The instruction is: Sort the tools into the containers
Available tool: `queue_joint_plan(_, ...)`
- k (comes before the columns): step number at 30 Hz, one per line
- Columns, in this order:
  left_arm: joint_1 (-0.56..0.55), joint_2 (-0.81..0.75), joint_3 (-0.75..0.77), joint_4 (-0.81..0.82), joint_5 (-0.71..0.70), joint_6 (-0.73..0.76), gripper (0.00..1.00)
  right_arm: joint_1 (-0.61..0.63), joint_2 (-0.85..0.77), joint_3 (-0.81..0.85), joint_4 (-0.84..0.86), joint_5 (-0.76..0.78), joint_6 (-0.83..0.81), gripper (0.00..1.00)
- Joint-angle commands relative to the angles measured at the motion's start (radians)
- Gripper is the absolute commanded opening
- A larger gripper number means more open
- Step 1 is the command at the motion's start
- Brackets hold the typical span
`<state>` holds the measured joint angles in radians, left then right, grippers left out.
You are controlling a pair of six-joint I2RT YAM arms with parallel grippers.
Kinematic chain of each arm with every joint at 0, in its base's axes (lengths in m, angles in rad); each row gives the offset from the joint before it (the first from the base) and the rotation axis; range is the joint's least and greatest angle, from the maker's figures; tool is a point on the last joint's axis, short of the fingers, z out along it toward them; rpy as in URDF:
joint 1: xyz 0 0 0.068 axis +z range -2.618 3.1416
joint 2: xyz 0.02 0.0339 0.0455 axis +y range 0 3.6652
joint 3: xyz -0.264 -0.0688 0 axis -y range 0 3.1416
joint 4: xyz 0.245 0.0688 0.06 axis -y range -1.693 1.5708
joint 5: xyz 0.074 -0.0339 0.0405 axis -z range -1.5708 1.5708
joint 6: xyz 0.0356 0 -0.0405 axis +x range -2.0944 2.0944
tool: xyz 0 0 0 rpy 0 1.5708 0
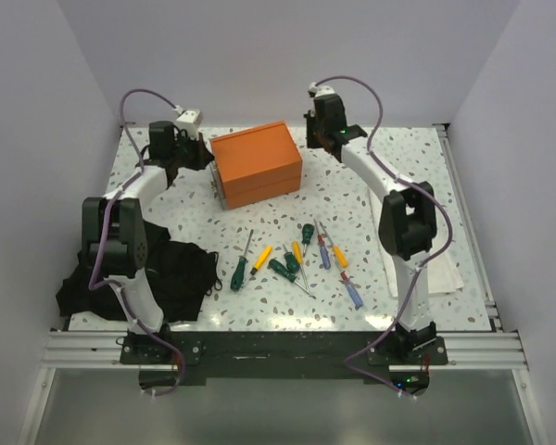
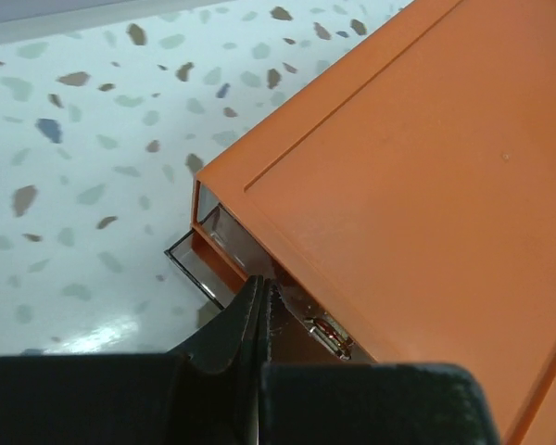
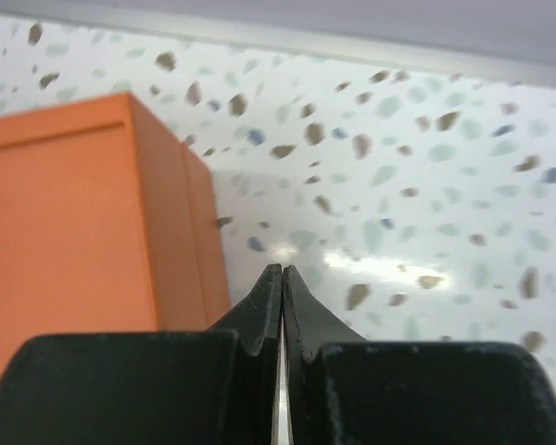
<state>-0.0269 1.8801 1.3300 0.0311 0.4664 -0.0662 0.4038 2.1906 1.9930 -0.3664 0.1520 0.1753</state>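
The orange box (image 1: 257, 164) lies at the back middle of the table. A clear bin (image 2: 196, 262) sits inside it, its end sticking slightly out of the box's left opening. My left gripper (image 2: 262, 284) is shut, with its tips right against that end of the bin and nothing visibly between them. My right gripper (image 3: 283, 271) is shut and empty just off the right end of the orange box (image 3: 74, 232). Several screwdrivers (image 1: 296, 260) lie loose mid-table, with green (image 1: 238, 273), yellow (image 1: 260, 257) and red-and-blue (image 1: 352, 292) handles.
A black cloth (image 1: 171, 273) is bunched at the near left, under the left arm. A white folded towel (image 1: 442, 264) lies at the right, by the right arm. White walls close the table on the left, back and right.
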Motion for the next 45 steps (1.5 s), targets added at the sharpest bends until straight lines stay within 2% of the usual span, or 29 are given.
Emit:
queue_joint_plan(1,-0.103,0.056,0.050,0.035,0.063,-0.121,0.00,-0.017,-0.166,-0.025,0.055,0.132,-0.100,0.00)
queue_joint_plan(3,-0.129,0.083,0.080,0.039,0.054,-0.124,0.00,-0.019,-0.204,-0.042,0.061,0.088,-0.120,0.00)
queue_joint_plan(7,-0.177,0.146,0.155,0.046,0.043,-0.152,0.00,-0.017,-0.233,-0.088,0.027,-0.131,-0.097,0.00)
queue_joint_plan(10,-0.203,0.188,0.219,0.053,0.037,-0.158,0.00,-0.007,-0.229,-0.128,0.011,-0.231,-0.074,0.01)
queue_joint_plan(17,-0.242,0.252,0.353,0.056,0.006,-0.150,0.00,0.017,-0.186,-0.137,-0.005,-0.256,-0.042,0.02)
queue_joint_plan(21,-0.216,0.199,0.358,-0.029,-0.199,-0.170,0.01,0.017,-0.172,-0.114,-0.009,-0.255,-0.043,0.02)
queue_joint_plan(23,-0.188,0.159,0.324,-0.088,-0.238,-0.201,0.15,0.017,-0.170,-0.111,-0.006,-0.256,-0.045,0.02)
queue_joint_plan(24,-0.153,0.128,0.292,-0.100,-0.256,-0.219,0.33,0.018,-0.170,-0.112,-0.006,-0.256,-0.045,0.03)
queue_joint_plan(25,-0.136,0.116,0.276,-0.130,-0.255,-0.253,0.41,0.018,-0.169,-0.120,-0.003,-0.258,-0.045,0.04)
queue_joint_plan(26,-0.122,0.108,0.259,-0.143,-0.241,-0.262,0.47,0.018,-0.170,-0.126,-0.002,-0.261,-0.048,0.09)
queue_joint_plan(27,-0.104,0.094,0.230,-0.152,-0.206,-0.265,0.55,0.018,-0.167,-0.129,-0.005,-0.265,-0.048,0.19)
queue_joint_plan(29,-0.100,0.093,0.207,-0.175,-0.174,-0.245,0.70,0.020,-0.163,-0.135,-0.011,-0.284,-0.054,0.46)
queue_joint_plan(30,-0.100,0.102,0.196,-0.181,-0.122,-0.238,0.75,0.020,-0.157,-0.137,-0.019,-0.285,-0.054,0.49)
queue_joint_plan(33,-0.105,0.128,0.178,-0.163,-0.068,-0.250,0.81,0.020,-0.154,-0.151,-0.023,-0.281,-0.048,0.52)
queue_joint_plan(41,-0.149,0.220,0.247,-0.112,0.003,-0.279,0.81,0.023,-0.163,-0.174,-0.035,-0.266,-0.043,0.56)
queue_joint_plan(45,-0.165,0.266,0.271,-0.135,-0.032,-0.293,0.80,0.024,-0.169,-0.189,-0.034,-0.249,-0.049,0.56)
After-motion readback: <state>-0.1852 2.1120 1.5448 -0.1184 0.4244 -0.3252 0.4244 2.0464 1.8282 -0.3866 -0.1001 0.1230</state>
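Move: The orange drawer box has its middle about 13 cm to the right of the left fingertips, some 2 cm ahead and 7 cm lower. The long green screwdriver lies roughly 27 cm back from them, 10 cm to the right and 13 cm down. From the right hand, the box's middle is about 15 cm to the left, 4 cm back and 10 cm below; the small green screwdriver lies some 26 cm straight back and 16 cm below. Closed left fingertips keep pushing on the box's drawer side, driving right some 13 cm with a slight dip; then the hand backs off left, opens wide, and comes down and right again towards the drawer knobs, tipping its fingers down. The right hand swings up about 11 cm, then goes left, back and down over the lid, stopping there and opening to about half. ##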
